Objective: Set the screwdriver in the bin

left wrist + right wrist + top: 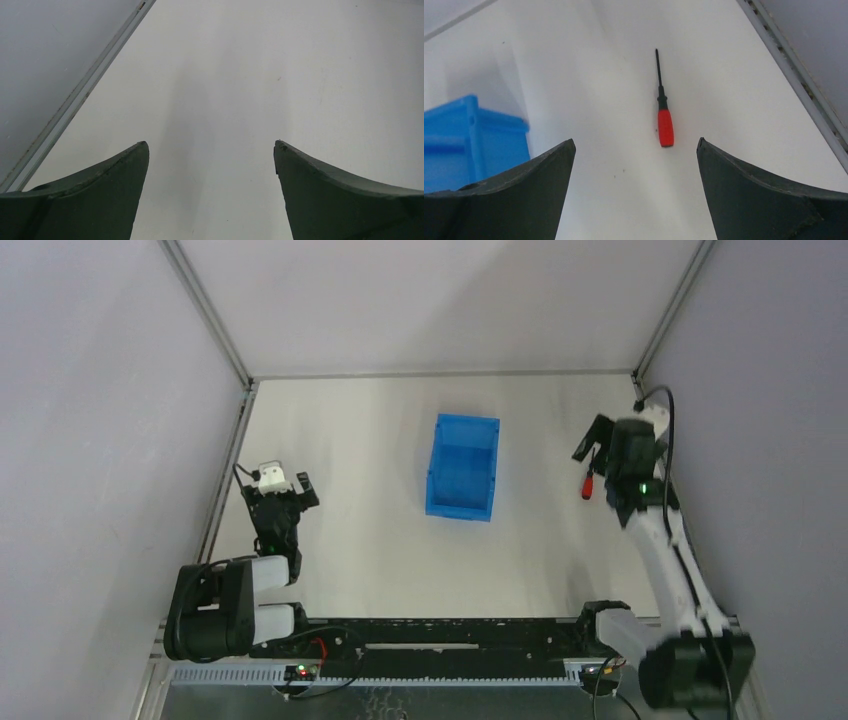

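Note:
The screwdriver (665, 127), red-handled with a thin black shaft, lies flat on the white table. Its tip points away from my right gripper (635, 141). That gripper hangs open above it, with the handle end just beyond the fingertips and nearer the right finger. From above, only the screwdriver's (589, 485) red handle shows beside the right gripper (600, 455), at the table's right side. The blue open-top bin (463, 468) stands at mid-table, empty; its corner (474, 145) shows left of the right gripper. My left gripper (283, 502) (211, 143) is open over bare table at the left.
A metal frame rail (794, 75) runs close along the right of the screwdriver, with the grey side wall behind it. Another rail (75, 100) borders the left edge. A black cable track (440, 635) lies along the near edge between the arm bases.

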Robot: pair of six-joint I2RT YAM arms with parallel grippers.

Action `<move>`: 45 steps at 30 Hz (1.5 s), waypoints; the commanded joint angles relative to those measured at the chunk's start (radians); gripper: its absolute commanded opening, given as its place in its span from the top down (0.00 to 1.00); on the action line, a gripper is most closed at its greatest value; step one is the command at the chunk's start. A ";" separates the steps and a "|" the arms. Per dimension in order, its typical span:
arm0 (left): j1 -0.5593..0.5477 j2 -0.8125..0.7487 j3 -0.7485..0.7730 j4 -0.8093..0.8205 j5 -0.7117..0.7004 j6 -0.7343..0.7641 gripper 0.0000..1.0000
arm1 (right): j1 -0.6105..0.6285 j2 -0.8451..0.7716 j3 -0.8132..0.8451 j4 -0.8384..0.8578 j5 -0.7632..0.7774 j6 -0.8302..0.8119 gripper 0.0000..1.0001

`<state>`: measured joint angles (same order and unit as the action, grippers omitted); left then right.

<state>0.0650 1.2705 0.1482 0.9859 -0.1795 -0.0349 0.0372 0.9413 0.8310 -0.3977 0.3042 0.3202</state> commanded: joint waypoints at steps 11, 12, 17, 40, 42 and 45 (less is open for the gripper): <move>0.003 -0.015 0.042 0.070 0.011 0.003 0.00 | -0.139 0.732 0.423 -0.207 -0.145 -0.176 0.03; 0.003 -0.014 0.042 0.069 0.009 0.002 0.00 | -0.146 0.763 0.430 -0.207 -0.156 -0.177 0.06; 0.003 -0.014 0.043 0.069 0.011 0.001 0.00 | -0.170 0.903 0.439 -0.191 -0.227 -0.185 0.17; 0.003 -0.015 0.042 0.070 0.009 0.002 0.00 | -0.172 0.690 0.509 -0.336 -0.249 -0.184 0.92; 0.003 -0.014 0.042 0.069 0.010 0.001 0.00 | -0.157 0.635 0.525 -0.369 -0.253 -0.165 0.91; 0.004 -0.014 0.042 0.070 0.010 0.002 0.00 | -0.117 0.570 0.573 -0.427 -0.264 -0.134 0.88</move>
<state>0.0650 1.2694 0.1482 0.9863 -0.1795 -0.0349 -0.1223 1.6169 1.3254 -0.7277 0.0502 0.1387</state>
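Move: From the right hand the screwdriver lies about 9 cm ahead, 4 cm to the right and some 19 cm below, flat on the table with its red handle towards the base. The blue bin is about 27 cm to the right hand's left, its middle some 9 cm ahead and roughly 17 cm below. From the left hand the screwdriver is far to the right, about 73 cm, some 5 cm ahead and 8 cm lower. Swing the open right gripper forward about 7 cm and a little right, curving into a drop of some 19 cm onto the screwdriver while the wrist tips about 40 degrees more downward. Shut the fingers on the front end of the red handle, then raise the gripper about 11 cm straight up with that grip kept, easing some of the tilt back out. ##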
